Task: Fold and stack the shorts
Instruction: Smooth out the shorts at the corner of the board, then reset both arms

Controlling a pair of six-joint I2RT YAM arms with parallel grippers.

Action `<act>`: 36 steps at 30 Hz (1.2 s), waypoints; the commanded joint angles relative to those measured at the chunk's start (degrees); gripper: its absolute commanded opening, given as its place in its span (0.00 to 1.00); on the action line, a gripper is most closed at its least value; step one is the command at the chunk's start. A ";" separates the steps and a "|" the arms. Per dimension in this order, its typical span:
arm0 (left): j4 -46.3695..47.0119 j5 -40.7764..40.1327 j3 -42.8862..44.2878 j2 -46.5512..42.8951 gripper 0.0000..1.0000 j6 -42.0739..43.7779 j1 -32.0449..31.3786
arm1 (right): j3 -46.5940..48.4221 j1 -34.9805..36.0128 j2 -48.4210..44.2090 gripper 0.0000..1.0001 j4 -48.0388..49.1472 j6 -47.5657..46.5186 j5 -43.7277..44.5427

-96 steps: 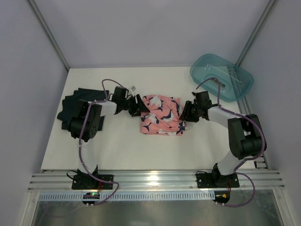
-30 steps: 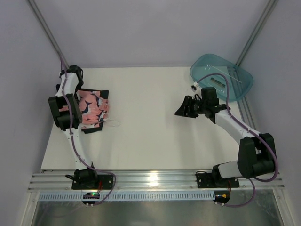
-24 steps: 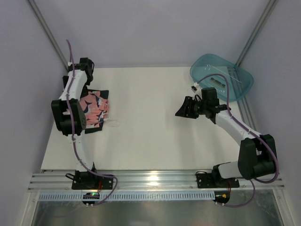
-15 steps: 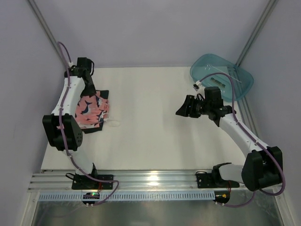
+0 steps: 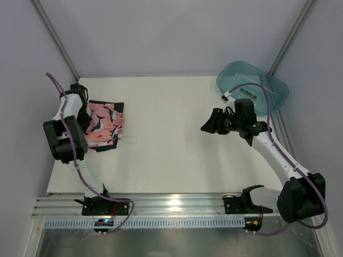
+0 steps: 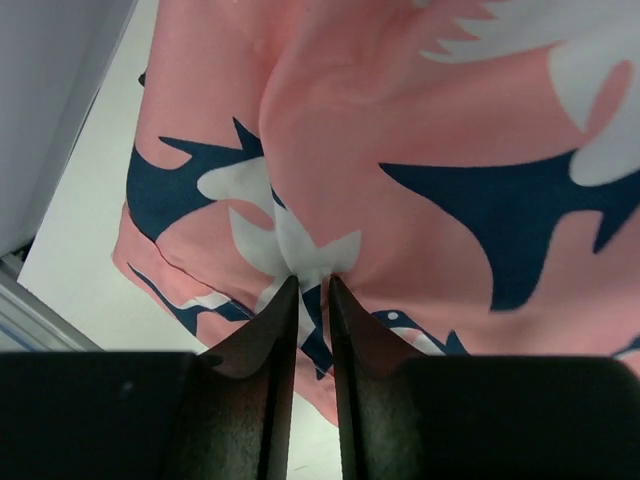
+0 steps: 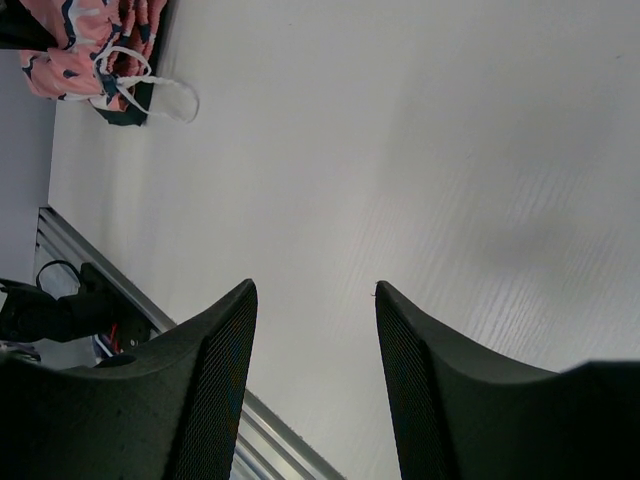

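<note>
The salmon pink printed shorts (image 5: 105, 124) lie folded at the far left of the table, on top of the dark shorts (image 5: 107, 148), of which only edges show. My left gripper (image 5: 83, 115) is at the pink pair's left edge. In the left wrist view it (image 6: 310, 282) has its jaws drawn almost together, with a ridge of pink fabric (image 6: 400, 130) pinched at the tips. My right gripper (image 5: 209, 126) hangs open above bare table at the right, nothing between its fingers (image 7: 315, 290). The right wrist view shows the stack (image 7: 80, 40) far off.
A translucent teal tub (image 5: 252, 85) stands at the back right corner. A white drawstring (image 5: 127, 140) trails off the stack onto the table. The cell's left wall is close beside the left arm. The aluminium rail (image 5: 177, 204) runs along the near edge.
The left gripper swung up behind the stack, then came down on the pink shorts' left edge, and its jaws closed in. The right gripper rose clear of the table.
</note>
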 commanded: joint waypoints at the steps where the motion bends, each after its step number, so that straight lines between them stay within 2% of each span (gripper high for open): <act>1: 2.37 -1.50 -0.63 1.30 0.18 -1.16 2.68 | 2.68 0.30 1.47 0.55 2.09 -1.22 -0.91; 7: 0.18 -4.40 3.92 4.03 0.20 -0.10 3.21 | 2.77 0.30 2.09 0.55 2.71 -0.96 -1.36; 12: -0.44 1.47 5.69 -3.16 0.27 -0.72 2.16 | 2.50 0.30 0.86 0.56 2.18 -0.87 -0.39; 14: 0.95 8.05 4.82 -8.35 0.32 -0.54 1.19 | 3.29 0.39 0.51 0.56 1.22 -0.87 -0.39; 15: 2.61 19.83 3.86 -10.36 0.39 0.15 -0.03 | 3.64 0.39 0.33 0.60 0.69 -1.39 0.05; 17: 9.02 28.61 -0.86 -16.87 0.45 0.69 -1.44 | 5.13 0.39 -0.28 0.68 -1.41 -2.53 0.84; 18: 11.22 32.65 -2.55 -18.98 0.51 1.30 -4.32 | 5.57 0.48 -0.46 0.84 -2.46 -3.76 1.62; 20: 15.35 32.70 -5.80 -24.52 0.58 2.27 -8.63 | 6.54 0.48 -1.25 0.96 -3.18 -4.55 2.59; 21: 15.81 31.30 -6.25 -25.67 0.71 4.10 -11.01 | 6.81 0.48 -2.12 0.99 -3.44 -4.73 3.82; 22: 15.81 31.72 -6.35 -26.55 0.75 4.64 -15.99 | 7.07 0.48 -2.65 1.00 -3.44 -4.65 4.96; 23: 15.38 33.38 -6.43 -27.60 0.78 4.82 -18.04 | 6.90 0.48 -3.62 1.00 -2.92 -4.12 6.02; 25: 17.30 37.33 -8.09 -29.19 0.99 4.21 -21.21 | 6.11 0.39 -6.68 0.99 0.40 -2.11 7.77; 28: 22.48 34.30 -12.57 -33.66 0.99 3.16 -29.90 | 6.02 0.48 -10.03 1.00 2.53 0.09 9.36; 29: 23.97 33.93 -13.72 -35.76 0.99 2.80 -34.97 | 6.45 0.39 -10.48 0.99 2.71 0.53 10.06; 33: 33.80 31.56 -20.74 -39.90 0.99 1.22 -44.31 | 7.16 0.39 -12.15 1.00 0.87 1.24 11.47; 36: 35.85 31.64 -24.88 -42.10 0.99 -0.54 -46.79 | 5.93 0.48 -14.26 0.99 -0.36 1.94 12.09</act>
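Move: The upper, pink shorts lie spread under the left gripper: their middle is about 4 cm ahead, 1 cm right and some 4 cm below, with the near left corner roughly 7 cm back and 12 cm left. The dark shorts underneath centre about 4 cm ahead and 2 cm right; the white drawstring trails about 19 cm right, 2 cm back. From the right gripper, the pink shorts are roughly 59 cm left, 10 cm ahead and 15 cm below. Dip the nearly shut left gripper about 2 cm down and 2 cm left over the pink shorts, then lift it up and sweep it far to the right, clear of the stack, ending some 37 cm right and 15 cm up, slightly back. Swing the wrist clockwise about 60 degrees, tip the fingers up and spread them wide. Meanwhile raise the right gripper about 10 cm and open it fully. ##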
